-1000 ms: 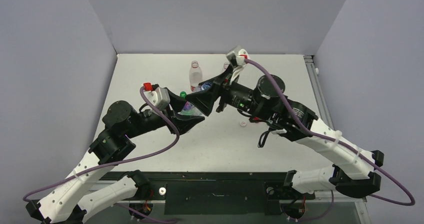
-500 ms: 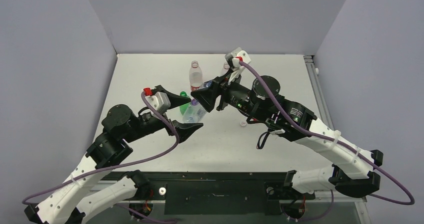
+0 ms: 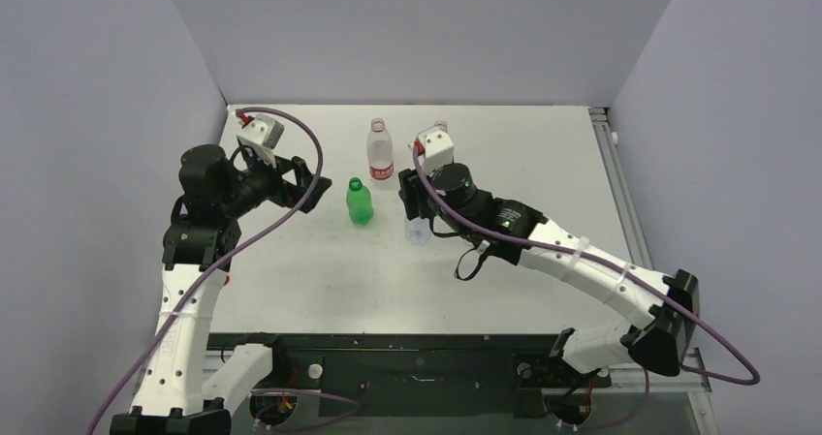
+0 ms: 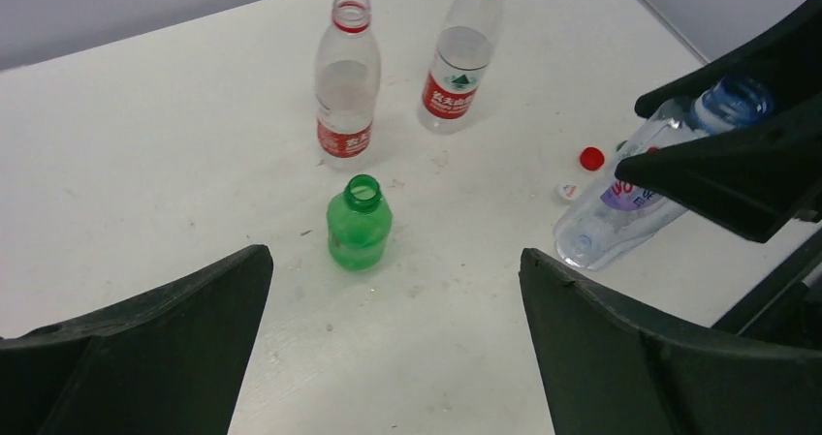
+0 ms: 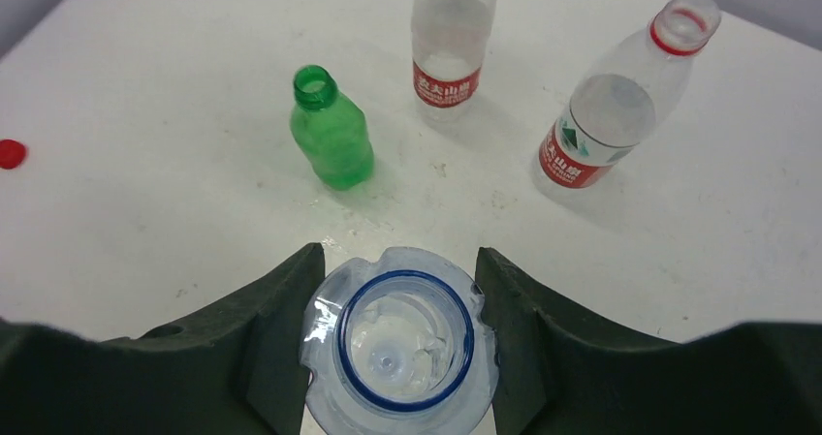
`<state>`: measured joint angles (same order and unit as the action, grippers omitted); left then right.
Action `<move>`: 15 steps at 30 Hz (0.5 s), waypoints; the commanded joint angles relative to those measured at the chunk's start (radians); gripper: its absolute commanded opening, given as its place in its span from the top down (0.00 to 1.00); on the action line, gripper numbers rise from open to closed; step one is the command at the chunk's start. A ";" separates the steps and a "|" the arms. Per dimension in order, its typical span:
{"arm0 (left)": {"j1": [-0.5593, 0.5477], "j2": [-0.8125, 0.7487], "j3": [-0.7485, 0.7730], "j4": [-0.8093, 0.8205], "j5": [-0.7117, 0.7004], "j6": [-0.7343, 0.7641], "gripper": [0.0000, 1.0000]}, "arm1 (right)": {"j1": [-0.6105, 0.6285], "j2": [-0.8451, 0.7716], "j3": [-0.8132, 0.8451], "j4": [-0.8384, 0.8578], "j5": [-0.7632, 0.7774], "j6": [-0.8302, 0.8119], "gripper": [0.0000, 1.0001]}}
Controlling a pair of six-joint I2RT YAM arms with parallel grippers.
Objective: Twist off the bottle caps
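Observation:
My right gripper (image 5: 398, 278) is shut on the neck of the pale-blue bottle (image 5: 402, 343), whose mouth is uncapped. That bottle (image 4: 620, 212) hangs tilted with its base well above the table. The green bottle (image 3: 360, 202) stands uncapped in the middle. Behind it stand two red-labelled bottles (image 4: 347, 77) (image 4: 460, 57) with open mouths. A red cap (image 4: 591, 158) and a whitish cap (image 4: 567, 191) lie on the table beside the held bottle. Another red cap (image 5: 10, 153) shows at the edge of the right wrist view. My left gripper (image 3: 302, 181) is open and holds nothing, left of the green bottle.
The white table (image 3: 543, 154) is walled by grey panels on three sides. A purple cable (image 3: 291, 125) loops over my left wrist. The right arm (image 3: 582, 265) reaches across the table's right half.
My left gripper opened and drew back to the left. My right gripper closed on the pale-blue bottle and carried it down toward the table, right of the green bottle.

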<state>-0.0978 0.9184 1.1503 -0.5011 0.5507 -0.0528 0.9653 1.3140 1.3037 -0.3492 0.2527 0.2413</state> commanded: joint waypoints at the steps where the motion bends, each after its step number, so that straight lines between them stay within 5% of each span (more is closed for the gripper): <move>1: 0.068 0.019 0.003 0.029 -0.043 0.090 0.03 | -0.030 0.096 -0.079 0.186 0.100 -0.009 1.00; 15: 0.138 0.006 -0.397 0.377 -0.242 0.061 0.03 | -0.063 0.293 -0.277 0.561 0.184 0.058 1.00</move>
<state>0.0345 0.9657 0.8249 -0.3088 0.3687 0.0048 0.9096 1.5959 1.0557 0.0391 0.3893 0.2527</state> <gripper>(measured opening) 0.968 0.509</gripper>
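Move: The patch of bare table that the uncapped blue bottle, already held by the neck, is taken to lies about 8 cm ahead of the right hand, 1 cm left and 30 below. The green bottle stands some 11 cm ahead and 12 left of that hand, the two clear bottles both about 23 ahead, one 7 left, the other 7 right, all roughly 20 lower. From the left hand the bare patch is about 7 ahead, 19 right and 33 below. The blue bottle is lowered upright-ish by the right hand, about 15 cm down and some 6 cm forward, towards the bare table beside the green bottle and short of the clear pair; the sinking slows, the wrist turns about 10 degrees clockwise and the fingers keep their hold. The empty left hand, still wide open, drops about 12 cm while drawing left and slightly forward. ##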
